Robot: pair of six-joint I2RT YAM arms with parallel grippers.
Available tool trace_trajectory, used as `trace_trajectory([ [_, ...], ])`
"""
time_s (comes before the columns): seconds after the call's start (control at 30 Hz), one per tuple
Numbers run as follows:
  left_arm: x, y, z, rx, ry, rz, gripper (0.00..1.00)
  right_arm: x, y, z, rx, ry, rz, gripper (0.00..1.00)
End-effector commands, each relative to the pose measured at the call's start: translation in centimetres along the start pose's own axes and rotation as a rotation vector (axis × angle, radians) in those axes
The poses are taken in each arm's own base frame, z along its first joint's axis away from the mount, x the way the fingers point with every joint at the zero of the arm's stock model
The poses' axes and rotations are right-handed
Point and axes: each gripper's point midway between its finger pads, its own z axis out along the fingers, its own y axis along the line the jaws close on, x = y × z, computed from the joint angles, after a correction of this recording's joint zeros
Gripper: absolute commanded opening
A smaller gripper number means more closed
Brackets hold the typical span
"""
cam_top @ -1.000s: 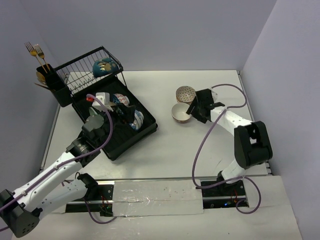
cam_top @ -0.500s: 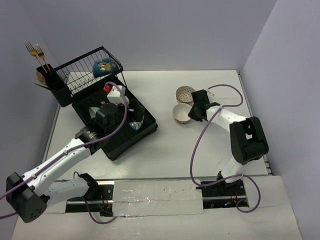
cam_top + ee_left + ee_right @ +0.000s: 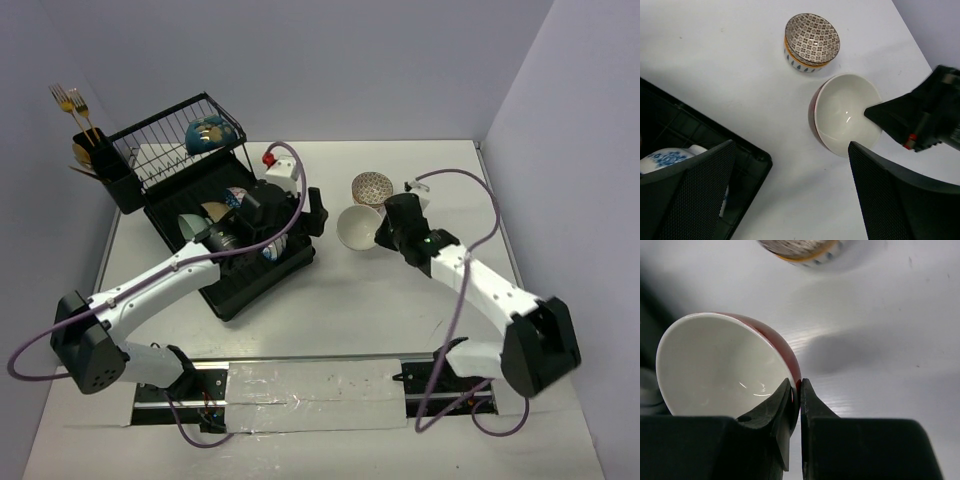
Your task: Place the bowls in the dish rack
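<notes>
My right gripper (image 3: 381, 231) (image 3: 797, 390) is shut on the rim of a red bowl with a white inside (image 3: 356, 228) (image 3: 715, 365) (image 3: 845, 120). One finger is inside the rim and one outside. The bowl is tilted, with its opening turned toward the dish rack (image 3: 252, 287). A brown-patterned bowl (image 3: 372, 186) (image 3: 811, 42) (image 3: 800, 251) sits on the table just behind it. My left gripper (image 3: 314, 212) (image 3: 791, 150) hangs open and empty over the table between the rack's right corner (image 3: 749, 156) and the red bowl. Several bowls (image 3: 240, 197) lie in the rack's tray, and a teal one (image 3: 210, 133) sits in the wire basket.
A black utensil cup with gold forks (image 3: 96, 152) stands at the rack's far left. A blue-patterned bowl (image 3: 670, 158) shows in the tray's corner. Walls close off the table at the back and right.
My right gripper has shut on the red bowl's rim and tipped it up, moving slightly left. My left arm has swung right from over the tray to past the rack's right edge.
</notes>
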Motion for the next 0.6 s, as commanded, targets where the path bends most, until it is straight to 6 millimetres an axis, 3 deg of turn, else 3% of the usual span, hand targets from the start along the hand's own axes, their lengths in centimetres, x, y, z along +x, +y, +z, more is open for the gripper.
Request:
trace_trajectory([
  [0.0, -1.9, -2.6, -0.3, 0.05, -0.018, -0.014, 0.99, -4.9, 3.4, -3.9, -0.157, -0.206, 0.061, 0.0],
  [0.17, -1.2, -5.3, 0.3, 0.076, 0.003, 0.015, 0.99, -5.9, 4.3, -7.2, -0.228, -0.276, 0.09, 0.0],
  [0.3, -0.7, -5.7, 0.9, 0.022, 0.019, 0.059, 0.94, -6.7, 4.4, -8.4, -0.236, -0.315, 0.085, 0.0],
  [0.57, -0.4, -5.3, 2.5, -0.067, 0.032, 0.114, 0.6, -6.7, 4.8, -8.7, -0.23, -0.319, 0.071, 0.0],
])
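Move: From the left hand, open and empty, the off-white bowl hangs in the right fingers some 10 cm to the right, 4 cm ahead and 12 cm lower. The patterned bowl stack on the table is about 17 cm ahead, 13 cm right and 20 cm below the left hand; the blue-flowered bowl in the rack lies 11 cm left, 2 cm ahead, 18 cm down. The right hand already pinches the off-white bowl's right rim, its middle about 5 cm left and 2 cm ahead, 1 cm lower. Upward goes the right hand, about 8 cm and mostly at the start, drifting a little back and tipping its fingers up some 15 degrees, then it holds, still pinching the off-white bowl's right rim. The left hand travels some 6 cm right towards the bowl's free side, then stops and partly closes its wide-open fingers near the rim; contact can't be made out. ##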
